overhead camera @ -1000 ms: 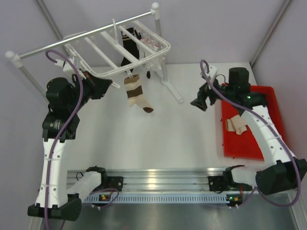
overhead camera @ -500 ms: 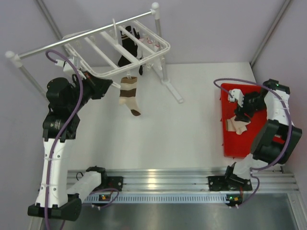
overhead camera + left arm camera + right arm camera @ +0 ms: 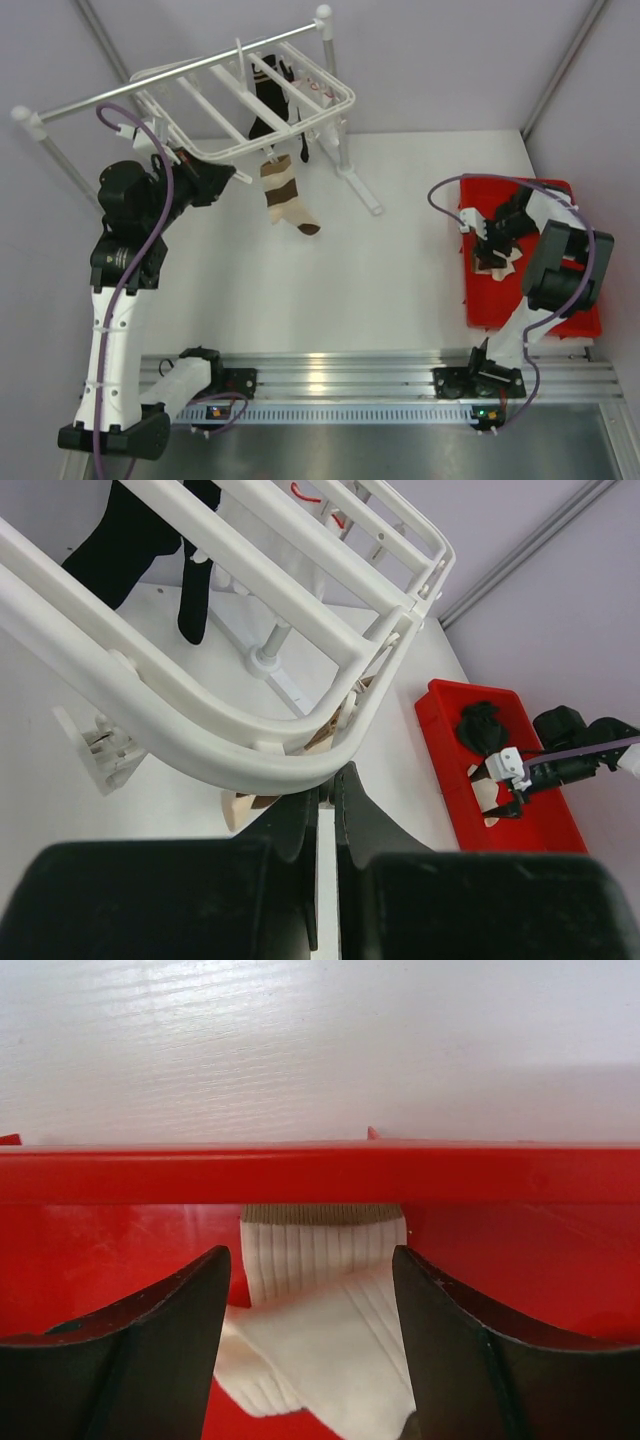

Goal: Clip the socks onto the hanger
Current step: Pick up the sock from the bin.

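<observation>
The white hanger [image 3: 200, 105] tilts up from the grey rail, and my left gripper [image 3: 224, 180] is shut on its near rim [image 3: 200, 742]. A black sock [image 3: 268, 98] and a cream sock with brown patches [image 3: 283, 195] hang from its clips. In the red tray [image 3: 505, 305] lies another cream sock [image 3: 330, 1330] with a brown cuff. My right gripper [image 3: 310, 1252] hangs low over it, open, one finger on each side, just behind the tray wall [image 3: 320, 1172]. A black sock [image 3: 480, 726] lies further back in the tray.
The grey metal rail [image 3: 180, 75] with white ball ends spans the back left, and its foot [image 3: 362, 190] reaches onto the white table. The right arm's purple cable [image 3: 445, 190] loops over the tray's left edge.
My right arm has swung from above the table into the red tray and come down over the cream sock, jaws narrower. The hanging cream sock sways. The left arm has not moved.
</observation>
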You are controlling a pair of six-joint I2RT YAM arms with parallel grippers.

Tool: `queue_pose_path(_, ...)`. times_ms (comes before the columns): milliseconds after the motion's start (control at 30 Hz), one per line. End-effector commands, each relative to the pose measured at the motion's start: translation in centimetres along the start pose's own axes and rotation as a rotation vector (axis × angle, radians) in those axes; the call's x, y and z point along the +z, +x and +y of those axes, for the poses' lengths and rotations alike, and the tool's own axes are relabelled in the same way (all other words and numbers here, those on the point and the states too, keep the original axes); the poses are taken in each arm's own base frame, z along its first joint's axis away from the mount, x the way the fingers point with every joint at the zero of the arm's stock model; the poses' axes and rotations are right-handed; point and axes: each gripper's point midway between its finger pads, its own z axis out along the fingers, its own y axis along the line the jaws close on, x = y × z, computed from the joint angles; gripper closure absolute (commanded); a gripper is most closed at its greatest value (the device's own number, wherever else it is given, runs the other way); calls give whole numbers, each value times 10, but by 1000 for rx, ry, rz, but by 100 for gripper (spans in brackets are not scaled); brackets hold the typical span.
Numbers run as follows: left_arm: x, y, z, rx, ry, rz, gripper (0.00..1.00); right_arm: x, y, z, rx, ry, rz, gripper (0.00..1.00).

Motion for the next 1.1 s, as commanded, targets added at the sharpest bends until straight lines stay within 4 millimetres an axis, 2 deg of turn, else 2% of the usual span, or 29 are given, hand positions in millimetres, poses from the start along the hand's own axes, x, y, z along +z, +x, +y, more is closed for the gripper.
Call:
queue_pose_path(0,5,-7,-1,22,19,-31,100,15,3,-15,-61,25,16,34)
queue_pose_path(100,4,-7,-1,23,16,-30,100,30,12,-11,-41,6,26,35)
queue_pose_path(233,4,-8,-1,24,14,-33,100,43,25,-4,-15,-21,51,43)
queue_pose_path(367,3,-8,-1,29,14,-35,100,49,32,4,5,-49,66,64)
queue_pose_path(400,4,-8,0,30,12,-34,100,48,33,4,15,-48,61,76)
queue_pose_path(433,4,-7,0,32,12,-32,100,46,30,5,29,-52,51,83)
queue_pose_path(467,3,-8,-1,33,14,-35,100,43,28,5,40,-45,41,90)
queue_pose_path(567,2,-8,-1,36,17,-38,100,26,16,1,46,2,2,96)
queue_pose_path(600,2,-8,-2,33,18,-37,100,14,10,-5,42,41,-20,97)
queue_pose_path(667,3,-7,-2,30,20,-36,100,-2,3,-4,54,66,-46,100)
queue_pose_path(800,2,-8,-3,32,22,-42,100,-33,-18,-10,50,141,-112,100)
queue_pose_path(1033,2,-9,-5,32,31,-45,100,-65,-39,-9,64,212,-176,100)
queue_pose_path(1067,2,-9,-5,30,32,-43,100,-76,-46,-11,57,243,-184,100)
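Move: The striped sock lies bunched on the bin floor, almost directly under the right hand's open fingers, its middle about 5 cm down and 2 cm to the right. The bin's left wall stands some 5 cm to that hand's left, level with it fore and aft; the black sock is roughly 12 cm ahead and 9 cm right. From the left hand the striped sock is about 58 cm right, 1 cm ahead and 40 cm below. The right hand sinks about 4 cm, pinches the striped sock's cuff, then lifts some 9 cm. ##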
